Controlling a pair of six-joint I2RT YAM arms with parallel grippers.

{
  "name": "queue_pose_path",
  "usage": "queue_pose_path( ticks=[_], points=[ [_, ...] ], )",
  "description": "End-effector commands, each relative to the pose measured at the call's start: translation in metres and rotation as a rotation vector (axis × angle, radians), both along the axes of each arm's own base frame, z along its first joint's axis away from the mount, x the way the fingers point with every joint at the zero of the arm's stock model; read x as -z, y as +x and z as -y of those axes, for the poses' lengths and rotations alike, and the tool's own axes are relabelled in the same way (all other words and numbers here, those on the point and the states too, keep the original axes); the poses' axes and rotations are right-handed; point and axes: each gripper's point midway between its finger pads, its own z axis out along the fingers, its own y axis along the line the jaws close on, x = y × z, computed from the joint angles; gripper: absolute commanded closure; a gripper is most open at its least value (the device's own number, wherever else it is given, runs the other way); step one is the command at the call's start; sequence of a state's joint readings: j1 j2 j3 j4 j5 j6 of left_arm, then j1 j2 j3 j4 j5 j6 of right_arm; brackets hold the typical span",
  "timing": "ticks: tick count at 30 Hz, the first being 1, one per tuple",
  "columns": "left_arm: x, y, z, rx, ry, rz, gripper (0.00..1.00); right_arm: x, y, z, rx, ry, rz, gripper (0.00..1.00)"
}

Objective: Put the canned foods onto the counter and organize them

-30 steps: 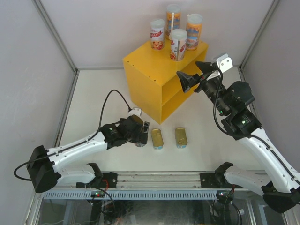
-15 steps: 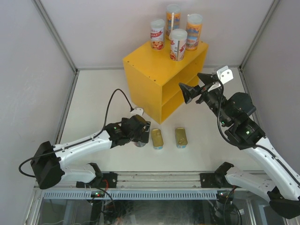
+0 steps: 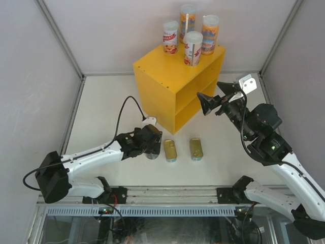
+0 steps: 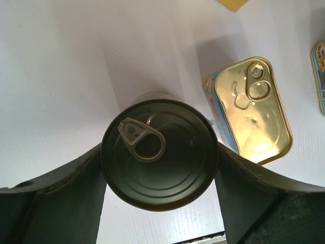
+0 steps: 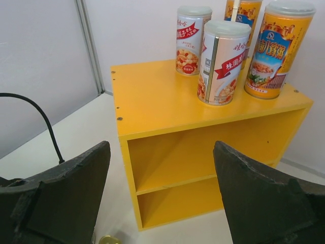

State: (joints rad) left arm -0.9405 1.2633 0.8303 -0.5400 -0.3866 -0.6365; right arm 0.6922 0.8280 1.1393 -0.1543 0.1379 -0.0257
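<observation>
Four tall slim cans [image 3: 193,48] [image 5: 223,61] stand on top of the yellow counter [image 3: 162,76] [image 5: 152,96]. On the white table in front of it lie two flat gold-topped tins [image 3: 170,150] [image 3: 196,148]; the left wrist view shows one of them [image 4: 254,109] just right of the dark round tin [image 4: 167,173]. My left gripper [image 3: 151,148] [image 4: 159,152] is low over the table. It is shut on the dark tin, a finger touching each side. My right gripper [image 3: 209,90] [image 5: 161,152] hangs open and empty in the air, facing the counter's open shelves.
A black cable [image 3: 124,109] loops from the left arm across the table left of the counter. Grey walls with metal frame posts enclose the table on three sides. The second flat tin's edge [image 4: 320,76] shows at the right of the left wrist view.
My left gripper has closed from wide open onto the dark round tin. The right gripper has drifted slightly right and down, away from the counter, still open.
</observation>
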Motion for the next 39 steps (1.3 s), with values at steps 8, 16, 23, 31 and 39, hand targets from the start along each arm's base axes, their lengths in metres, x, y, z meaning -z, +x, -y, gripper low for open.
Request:
queue_pose_path(
  ticks=[8, 16, 23, 31, 39],
  points=[
    [-0.033, 0.004, 0.001, 0.007, -0.065, 0.092, 1.00, 0.006, -0.006, -0.004, -0.007, 0.022, -0.017, 0.19],
    [-0.104, 0.011, -0.009, 0.001, -0.105, 0.228, 1.00, 0.007, -0.005, -0.009, -0.016, 0.026, -0.019, 0.19],
    [-0.180, 0.017, -0.022, -0.014, -0.138, 0.351, 1.00, 0.000, -0.006, -0.012, -0.023, 0.038, -0.004, 0.19],
    [-0.279, 0.027, -0.032, -0.011, -0.129, 0.489, 1.00, -0.005, -0.007, -0.014, -0.025, 0.047, 0.006, 0.19],
    [-0.369, 0.047, -0.035, -0.013, -0.145, 0.607, 1.00, -0.015, -0.010, -0.018, -0.034, 0.051, 0.023, 0.20]
  ],
)
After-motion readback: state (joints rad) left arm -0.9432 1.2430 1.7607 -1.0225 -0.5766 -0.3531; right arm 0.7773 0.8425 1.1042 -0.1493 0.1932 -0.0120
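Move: The left hand already grips the dark can on the table. The free near-left part of the counter's top lies about 16 cm ahead of it, 5 to the right and some 27 up. Up there a white jar stands about 23 cm ahead and 9 right, the front jar 18 ahead and 16 right. A gold tin sits 8 cm right and 1 back, 5 lower. From the right hand that free spot is roughly 13 cm ahead, 17 left and 7 below. Up, mostly: after easing a centimetre or two back and to the left, away from the gold tin, the left hand keeps its grip on the dark can and climbs faster and faster, some 30 cm, towards the counter's top. It edges forward about 4 cm in the later part, while the wrist tips the fingers up by roughly 25 degrees. The empty right hand sinks and drifts left by a mere 2 cm each. ##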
